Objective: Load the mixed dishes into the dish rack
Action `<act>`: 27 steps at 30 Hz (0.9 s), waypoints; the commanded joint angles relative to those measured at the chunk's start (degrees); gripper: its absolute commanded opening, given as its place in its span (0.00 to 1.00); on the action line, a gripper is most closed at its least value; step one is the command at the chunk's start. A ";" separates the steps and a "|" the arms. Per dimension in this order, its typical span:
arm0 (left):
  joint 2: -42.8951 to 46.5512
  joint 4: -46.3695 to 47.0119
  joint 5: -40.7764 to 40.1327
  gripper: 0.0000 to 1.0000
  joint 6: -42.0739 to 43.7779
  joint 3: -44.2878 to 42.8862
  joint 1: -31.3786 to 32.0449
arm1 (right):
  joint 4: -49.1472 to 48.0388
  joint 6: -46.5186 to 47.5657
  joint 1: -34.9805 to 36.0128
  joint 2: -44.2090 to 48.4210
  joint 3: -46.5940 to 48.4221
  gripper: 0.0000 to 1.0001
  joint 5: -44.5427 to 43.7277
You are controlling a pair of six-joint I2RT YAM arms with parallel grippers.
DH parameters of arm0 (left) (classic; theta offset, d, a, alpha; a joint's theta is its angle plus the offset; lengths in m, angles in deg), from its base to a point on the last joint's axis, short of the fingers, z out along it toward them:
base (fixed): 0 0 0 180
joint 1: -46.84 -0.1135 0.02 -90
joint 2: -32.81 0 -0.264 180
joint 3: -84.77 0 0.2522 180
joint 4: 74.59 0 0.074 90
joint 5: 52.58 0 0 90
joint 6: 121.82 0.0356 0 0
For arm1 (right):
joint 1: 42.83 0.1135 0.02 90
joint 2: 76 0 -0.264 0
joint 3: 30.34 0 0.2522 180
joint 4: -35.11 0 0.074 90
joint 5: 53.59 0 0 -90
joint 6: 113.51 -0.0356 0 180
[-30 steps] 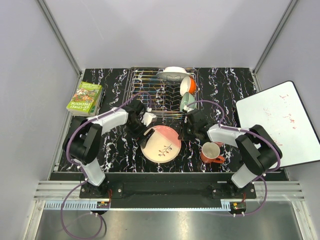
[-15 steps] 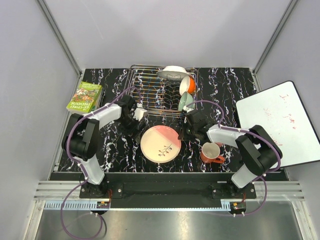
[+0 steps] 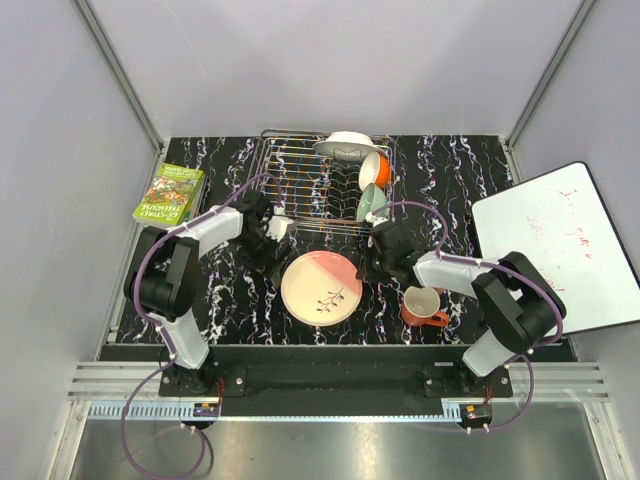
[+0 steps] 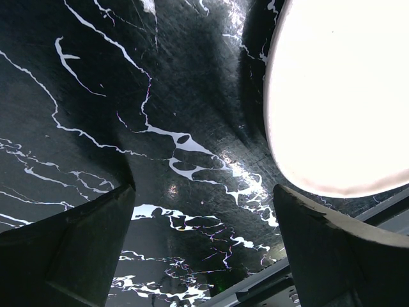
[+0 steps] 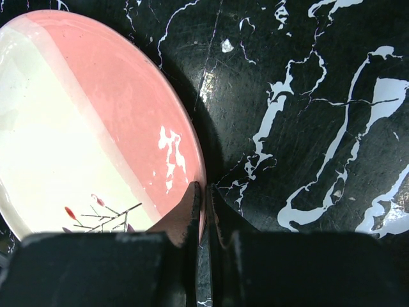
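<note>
The peach-pink plate with a dark twig motif lies on the black marble table in front of the dish rack. My right gripper is shut on the plate's right rim; the right wrist view shows its jaws pinching the edge of the plate. My left gripper is open and empty, left of the plate; the left wrist view shows the plate apart from it. In the rack stand a white plate, an orange bowl and a pale green bowl. An orange mug stands on the table. The pink cup is partly hidden beneath my right arm.
A green book lies at the table's left edge. A whiteboard rests at the right. The mug is close to my right arm, just right of the plate.
My left gripper has left the plate's left rim and drawn back to the left and towards the rack. The right gripper has stayed on the right rim.
</note>
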 commanded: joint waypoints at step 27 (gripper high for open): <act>17.47 -10.64 19.54 0.99 -11.14 -7.54 -13.25 | 0.08 1.29 2.99 1.92 -2.25 0.09 -4.84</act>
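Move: The plate lies flat with its right rim between the right fingers, its middle about 7 cm to the left of that hand and 2 cm back. The dish rack's middle is roughly 18 cm ahead and 7 cm left of it, the green bowl about 13 cm ahead and 2 cm right, and the orange mug some 5 cm back and 11 cm right. From the open left hand, low beside the plate's left rim, the plate's middle is about 11 cm right and 3 cm back. The plate's right rim stays pinched in the right fingers, that hand holding in place. The open left hand, low beside the opposite rim, first keeps still, then rises quickly, some 13 cm, up and away from the plate, easing only slightly forward; its fingertips tip forward and to the right by about 20 degrees as it turns a little counter-clockwise. Its fingers stay wide open. ##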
